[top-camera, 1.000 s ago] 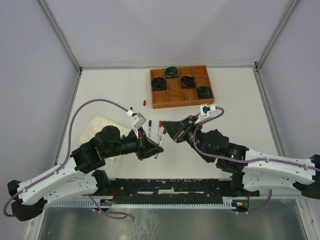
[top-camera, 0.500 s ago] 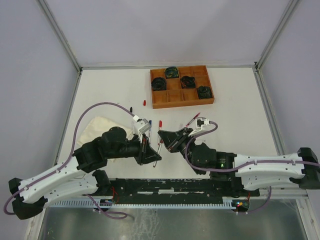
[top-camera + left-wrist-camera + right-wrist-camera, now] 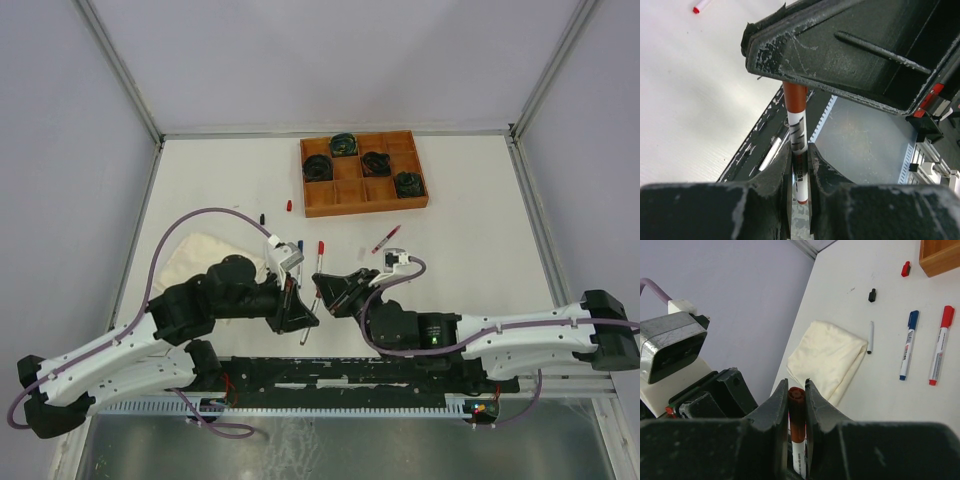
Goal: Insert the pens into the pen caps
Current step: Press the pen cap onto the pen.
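My left gripper (image 3: 799, 165) is shut on the white barrel of a pen (image 3: 798, 142). A brown pen cap (image 3: 795, 100) sits on that pen's far end. My right gripper (image 3: 796, 390) is shut on the same brown cap (image 3: 796, 415), facing the left one well above the table, toward its near edge. In the top view the left gripper (image 3: 303, 318) and right gripper (image 3: 322, 289) meet tip to tip. On the table lie a blue-capped pen (image 3: 907, 345), a red-capped pen (image 3: 939, 345), a thin uncapped pen (image 3: 870, 337), a loose black cap (image 3: 872, 295) and a loose red cap (image 3: 905, 268).
A folded cream cloth (image 3: 195, 255) lies under the left arm. A wooden compartment tray (image 3: 362, 190) with dark cable coils stands at the back. Another red-marked pen (image 3: 385, 238) lies right of centre. The black rail (image 3: 340, 372) runs along the near edge.
My right arm has swung left and toward the near edge, uncovering the red-marked pen. The two grippers have come down together, and the brown cap now sits over the pen's end.
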Controlling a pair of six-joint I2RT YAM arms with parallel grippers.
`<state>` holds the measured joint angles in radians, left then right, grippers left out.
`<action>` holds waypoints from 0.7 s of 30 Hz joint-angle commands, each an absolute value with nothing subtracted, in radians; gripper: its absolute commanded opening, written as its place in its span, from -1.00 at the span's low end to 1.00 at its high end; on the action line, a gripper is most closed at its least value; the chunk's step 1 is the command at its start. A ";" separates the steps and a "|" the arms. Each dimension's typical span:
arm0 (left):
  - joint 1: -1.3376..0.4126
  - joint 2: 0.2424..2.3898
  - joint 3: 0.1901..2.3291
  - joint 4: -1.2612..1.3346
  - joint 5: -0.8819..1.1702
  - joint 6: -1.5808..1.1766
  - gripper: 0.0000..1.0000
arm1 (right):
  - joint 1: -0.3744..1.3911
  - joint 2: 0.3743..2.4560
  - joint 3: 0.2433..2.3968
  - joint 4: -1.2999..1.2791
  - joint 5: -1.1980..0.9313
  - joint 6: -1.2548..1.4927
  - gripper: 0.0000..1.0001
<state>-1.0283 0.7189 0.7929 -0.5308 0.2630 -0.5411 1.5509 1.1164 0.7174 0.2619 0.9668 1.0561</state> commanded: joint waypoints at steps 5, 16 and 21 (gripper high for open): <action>-0.987 0.669 0.887 0.137 0.073 -0.537 -0.94 | 1.658 1.122 0.815 -0.077 0.746 0.891 -1.00; -0.986 0.635 0.854 0.011 0.119 -0.479 -0.95 | 1.628 1.016 0.986 -0.127 0.798 0.635 -0.78; -0.986 0.657 0.842 -0.006 0.149 -0.469 -0.94 | 1.626 1.003 1.009 -0.011 0.814 0.564 -0.45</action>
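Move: The pen cap already sits on the end of the pen. It is held between the right fingers, practically at that hand's point. From the left hand, which grips the barrel, the cap is about 3 cm ahead, 2 cm to the right and 5 cm above. On the table the red pen lies some 17 cm ahead of the right hand, straight out, and the blue pen equally far ahead but 6 cm left, both roughly 15 cm below. Cap and barrel stay pinched, one in each hand, while both hands lift the pen off upward from low over the table. The left hand rises about 8 cm, its right-pointing fingers tilting up some 20 degrees; the right rises about 10 cm, drifting slightly right, fingertips tipping up, its grip just starting to slacken at the end. ##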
